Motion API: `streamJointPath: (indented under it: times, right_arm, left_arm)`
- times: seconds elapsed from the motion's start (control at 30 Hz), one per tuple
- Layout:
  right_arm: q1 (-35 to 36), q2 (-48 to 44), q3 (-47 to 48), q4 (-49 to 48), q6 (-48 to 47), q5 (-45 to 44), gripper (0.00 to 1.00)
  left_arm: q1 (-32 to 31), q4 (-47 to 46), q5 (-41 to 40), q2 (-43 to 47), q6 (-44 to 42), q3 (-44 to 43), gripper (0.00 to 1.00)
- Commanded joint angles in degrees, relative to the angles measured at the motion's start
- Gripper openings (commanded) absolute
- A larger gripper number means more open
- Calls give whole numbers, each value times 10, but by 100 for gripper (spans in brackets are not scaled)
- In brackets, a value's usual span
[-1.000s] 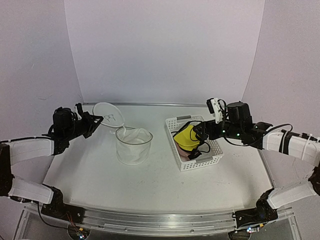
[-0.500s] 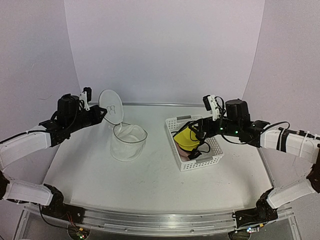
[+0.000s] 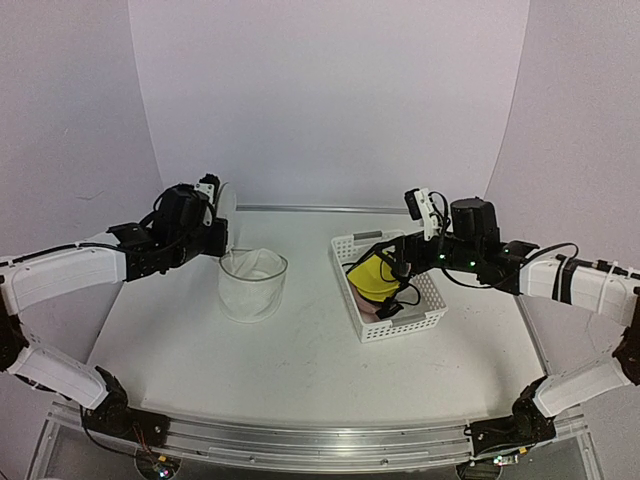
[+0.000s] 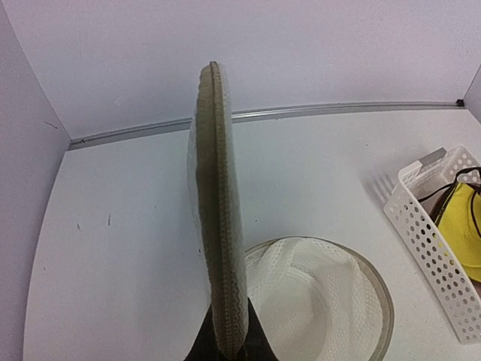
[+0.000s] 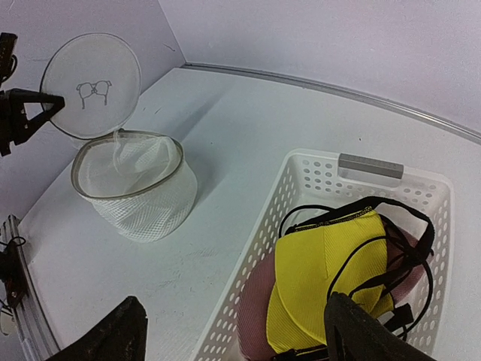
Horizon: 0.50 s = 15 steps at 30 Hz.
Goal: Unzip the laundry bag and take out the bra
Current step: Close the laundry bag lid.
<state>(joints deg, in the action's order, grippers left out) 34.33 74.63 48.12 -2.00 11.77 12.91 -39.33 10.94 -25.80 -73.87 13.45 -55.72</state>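
The laundry bag (image 3: 252, 288) stands open on the table as a short white mesh cylinder, also seen in the right wrist view (image 5: 135, 188). Its round lid (image 5: 92, 84), marked with a small black drawing, is raised upright at the bag's back rim. My left gripper (image 4: 229, 342) is shut on the lid's rim, which shows edge-on (image 4: 218, 210). The yellow bra (image 5: 338, 278) with black straps and a pinkish part lies in the white basket (image 5: 248, 248). My right gripper (image 5: 234, 301) hangs open just above the basket's left side, holding nothing.
The white lattice basket (image 3: 395, 330) sits right of centre, with a grey tab on its far rim (image 5: 370, 165). Walls close the table at the back and both sides. Bare tabletop lies between bag and basket.
My left gripper has mainly twisted, turning the lid from face-on to edge-on near the bag's back rim. The bag shifted slightly left. The right gripper barely moved.
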Motion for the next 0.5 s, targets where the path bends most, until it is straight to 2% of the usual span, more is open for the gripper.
streamJointPath:
  times: [0.0,0.27,0.47]
  right_arm:
    - [3,-1,17,-33,-9,6,82]
    - [3,4,15,-37,-10,7,83]
    - [3,7,15,-38,-15,2,83]
  left_arm:
    - [-42,18,-106,-22,-99,-43,0]
    - [-111,22,-164,-69,-247,-55,0]
    - [-159,41,-235,-130,-318,-73,0]
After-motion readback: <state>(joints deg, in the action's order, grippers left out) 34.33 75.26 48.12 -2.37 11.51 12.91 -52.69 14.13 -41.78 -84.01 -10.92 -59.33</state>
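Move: The left hand already pinches the laundry bag's lid, which stands on edge. The open bag it is to cover has its middle about 6 cm to this hand's right, 3 cm ahead and some 15 cm lower. The basket with the bras lies roughly 38 cm to the right, 3 cm ahead and 18 cm down. From the idle right hand, the bag is about 33 cm to the left, 6 cm ahead and 13 cm below. Rightward over the bag's opening, the left hand swings about 5 cm while sinking some 3.5 cm and drawing back a little, the descent beginning just after the sideways start. The wrist rolls its left side up by about 35 degrees, tipping the lid rightward over the opening; the fingers keep their pinch on the lid's edge. ##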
